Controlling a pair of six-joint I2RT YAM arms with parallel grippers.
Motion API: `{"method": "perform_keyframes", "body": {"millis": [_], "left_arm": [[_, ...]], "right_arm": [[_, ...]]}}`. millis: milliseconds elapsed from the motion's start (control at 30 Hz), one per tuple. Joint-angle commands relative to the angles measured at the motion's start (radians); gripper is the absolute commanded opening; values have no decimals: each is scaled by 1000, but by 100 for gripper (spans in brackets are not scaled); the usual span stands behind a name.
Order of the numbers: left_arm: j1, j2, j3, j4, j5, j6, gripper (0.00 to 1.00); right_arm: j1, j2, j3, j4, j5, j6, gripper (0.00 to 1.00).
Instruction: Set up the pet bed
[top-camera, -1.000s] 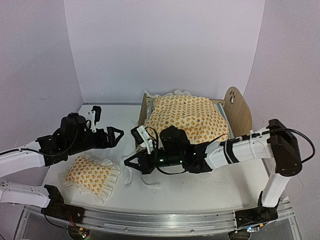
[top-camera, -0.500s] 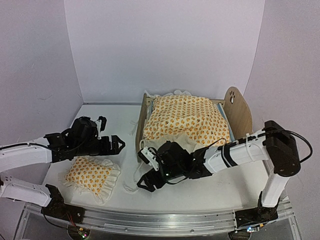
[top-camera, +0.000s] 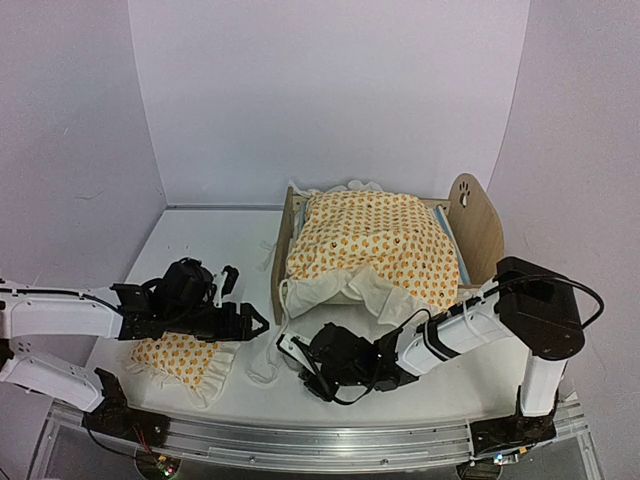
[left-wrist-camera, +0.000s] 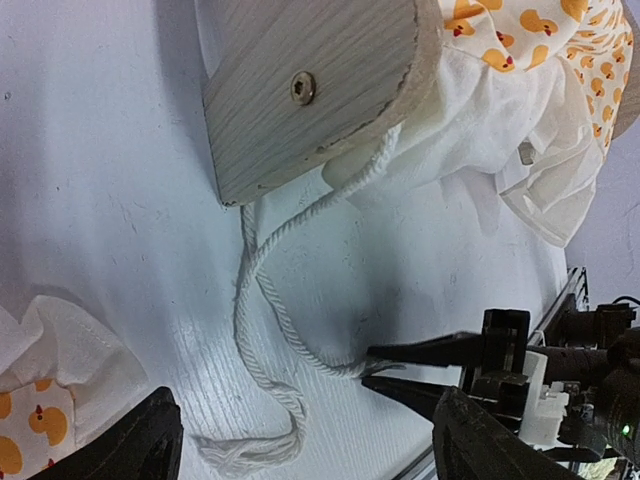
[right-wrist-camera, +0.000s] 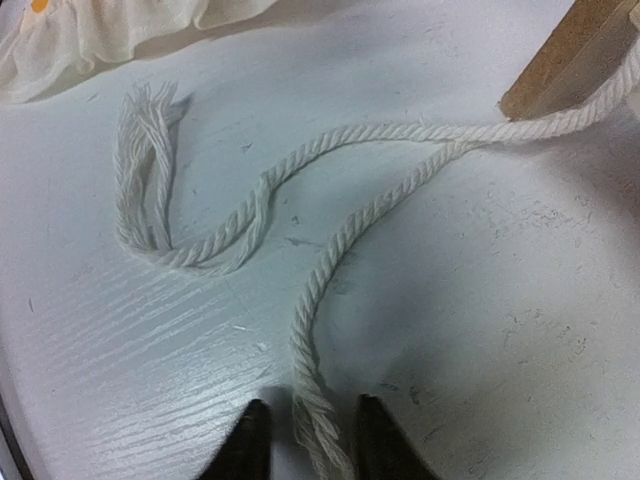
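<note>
The pet bed (top-camera: 480, 228) stands at the right of the table, and an orange duck-print blanket (top-camera: 375, 240) covers its mattress. From its wooden footboard (left-wrist-camera: 300, 90) a white twisted cord (left-wrist-camera: 262, 300) trails over the table. My right gripper (right-wrist-camera: 312, 440) lies low on the table in front of the bed. Its fingers (right-wrist-camera: 250, 440) stand narrowly apart on either side of the cord's frayed end (right-wrist-camera: 318, 420), with a gap on each side. My left gripper (left-wrist-camera: 310, 450) hovers wide open and empty over the cord, left of the footboard (top-camera: 285, 255).
A small ruffled pillow (top-camera: 180, 358) lies at the front left, partly under my left arm. The blanket's white underside (top-camera: 340, 285) hangs out over the bed's near side. A second frayed cord end (right-wrist-camera: 150, 130) rests beside the pillow's ruffle (right-wrist-camera: 100, 40).
My left gripper moved right and nearer, to the foot of the bed. My right gripper dropped toward the front edge, opened, and narrowed around the cord's end. The blanket's near edge came into view.
</note>
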Motion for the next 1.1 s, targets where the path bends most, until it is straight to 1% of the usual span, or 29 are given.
{"method": "perform_keyframes", "body": {"millis": [0,33,67,167,233,300,433,467,533,667,733,800,833,933,1033,1067], "left_arm": [[-7,-48,-85,186,-22,-38,85],[-7,-59,-106,220,-38,-35,85],[-7,-67,-128,266,-50,-29,85],[-11,-87,-176,406,-54,50,83],[-17,-102,-227,540,-47,134,83],[-19,-113,-264,645,-39,239,84],[-21,-93,-266,693,-22,427,86],[-21,-79,-263,709,-2,459,85],[-21,-44,-275,800,77,500,82],[-19,52,-273,923,260,498,76],[-5,123,-245,926,356,463,73],[3,169,-227,937,419,434,71],[5,183,-224,937,438,432,70],[25,193,-227,937,442,439,61],[38,193,-220,938,430,455,55],[40,195,-219,938,420,456,54]], "right_arm": [[25,-21,-58,84,208,7,7],[24,-42,-75,108,200,27,1],[22,-66,-83,124,171,49,0],[15,-132,-66,137,43,106,0],[-9,-169,-59,171,-43,152,0],[-50,-172,-42,191,-140,185,0],[-108,-142,38,176,-286,243,0],[-123,-134,56,162,-309,257,0],[-148,-118,90,153,-376,280,0],[-180,-110,114,151,-449,307,0],[-186,-111,116,151,-455,309,0],[-188,-110,120,151,-461,307,0],[-189,-110,120,150,-467,306,0],[-188,-110,117,149,-490,298,0],[-188,-110,116,150,-512,291,0],[-189,-111,116,150,-520,289,0]]}}
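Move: The white cord's end lies right between the right gripper's partly closed fingers, on the table; from the left gripper it is about 8 cm to the right, 5 cm back and 10 cm below. From the right gripper, the bed's near left leg stands some 10 cm ahead and 4 cm to the left, the other cord's frayed end lies about 7 cm to the left, level with it, and the small pillow about 21 cm left and 3 cm ahead. Shut the right gripper on the cord's end, then lift it about 11 cm off the table, drifting forward and left, and hold it there with the fingers tipping further down. Dip the left gripper slightly, raise it some 5 cm while tilting its fingers up, then bring it right, back and down to the held end, swinging clockwise and narrowing its jaws to about half open around the cord. ##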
